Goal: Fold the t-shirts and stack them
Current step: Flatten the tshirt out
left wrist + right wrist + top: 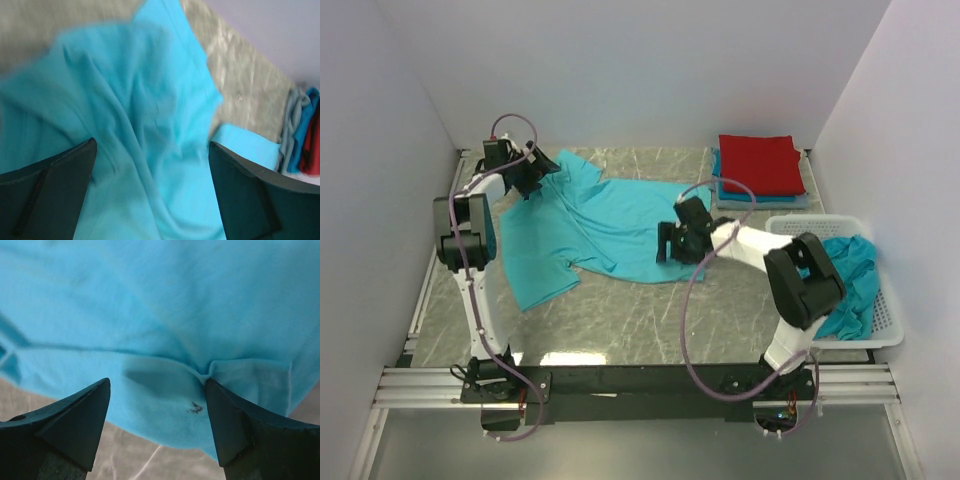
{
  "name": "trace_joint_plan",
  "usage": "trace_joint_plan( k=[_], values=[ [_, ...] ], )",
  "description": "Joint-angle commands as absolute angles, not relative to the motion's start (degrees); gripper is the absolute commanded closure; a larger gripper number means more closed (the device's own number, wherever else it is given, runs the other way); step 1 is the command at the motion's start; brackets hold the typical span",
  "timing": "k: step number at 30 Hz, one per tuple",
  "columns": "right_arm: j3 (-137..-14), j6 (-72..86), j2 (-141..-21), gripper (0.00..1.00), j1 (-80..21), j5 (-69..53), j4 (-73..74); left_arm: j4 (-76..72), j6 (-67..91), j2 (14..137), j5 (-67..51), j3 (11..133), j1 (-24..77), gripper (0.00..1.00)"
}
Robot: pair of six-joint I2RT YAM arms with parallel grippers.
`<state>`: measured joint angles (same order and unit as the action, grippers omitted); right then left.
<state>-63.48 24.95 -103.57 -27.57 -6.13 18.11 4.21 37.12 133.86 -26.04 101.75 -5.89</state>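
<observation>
A turquoise t-shirt (610,225) lies spread and wrinkled on the marbled table (620,310). My left gripper (530,175) hovers over its far left corner, jaws wide open. In the left wrist view the gripper (152,150) has only rumpled turquoise cloth (140,110) between its fingers (55,190). My right gripper (670,245) stands at the shirt's near right edge. In the right wrist view this gripper (157,385) is open over the hem (150,405), and its right fingertip (225,410) meets a small pucker in the cloth. Nothing is held.
Folded shirts are stacked at the back right, a red one (760,163) on top of blue ones (760,197), also seen from the left wrist as a stack (305,145). A white lattice basket (815,222) at the right holds another turquoise shirt (850,280). White walls close in the table.
</observation>
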Motion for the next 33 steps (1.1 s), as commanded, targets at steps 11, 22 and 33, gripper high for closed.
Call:
trace_joint_plan(
  k=[11, 22, 33],
  values=[
    [-48.6, 32.9, -76.3, 0.15, -36.6, 9.4, 23.7, 2.6, 40.6, 86.1, -22.1, 58.7, -5.4, 0.01],
    [-43.3, 29.9, -68.6, 0.15, -29.4, 5.9, 25.6, 28.3, 53.9, 45.5, -1.7, 26.3, -4.7, 0.01],
    [-41.5, 29.8, -69.2, 0.15, -28.9, 1.1, 25.6, 26.3, 61.3, 53.2, -0.2, 21.2, -4.3, 0.05]
  ],
)
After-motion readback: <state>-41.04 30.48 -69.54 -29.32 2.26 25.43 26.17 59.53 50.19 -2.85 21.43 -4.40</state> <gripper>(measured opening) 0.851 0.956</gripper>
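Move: The near-left edge of the t-shirt lies about 40 cm back from the left hand, roughly 1 cm to its left and 5 cm lower. The raised crease is some 26 cm back and 7 cm right of that hand, and the far sleeve about 4 cm ahead and 10 cm right. From the right hand, the t-shirt's near-right corner is roughly 6 cm back and 9 cm right, the folded stack some 27 cm ahead and 28 cm right. Sweeping back about 38 cm in a high arch over the t-shirt, the left hand comes down at its near-left edge, fingers still wide open, tipping down and turning counter-clockwise some 30 degrees. The right hand, open fingertips already down on the cloth, drags it back about 10 cm, then lifts clear, swings right past the t-shirt's right edge and sinks slightly. ##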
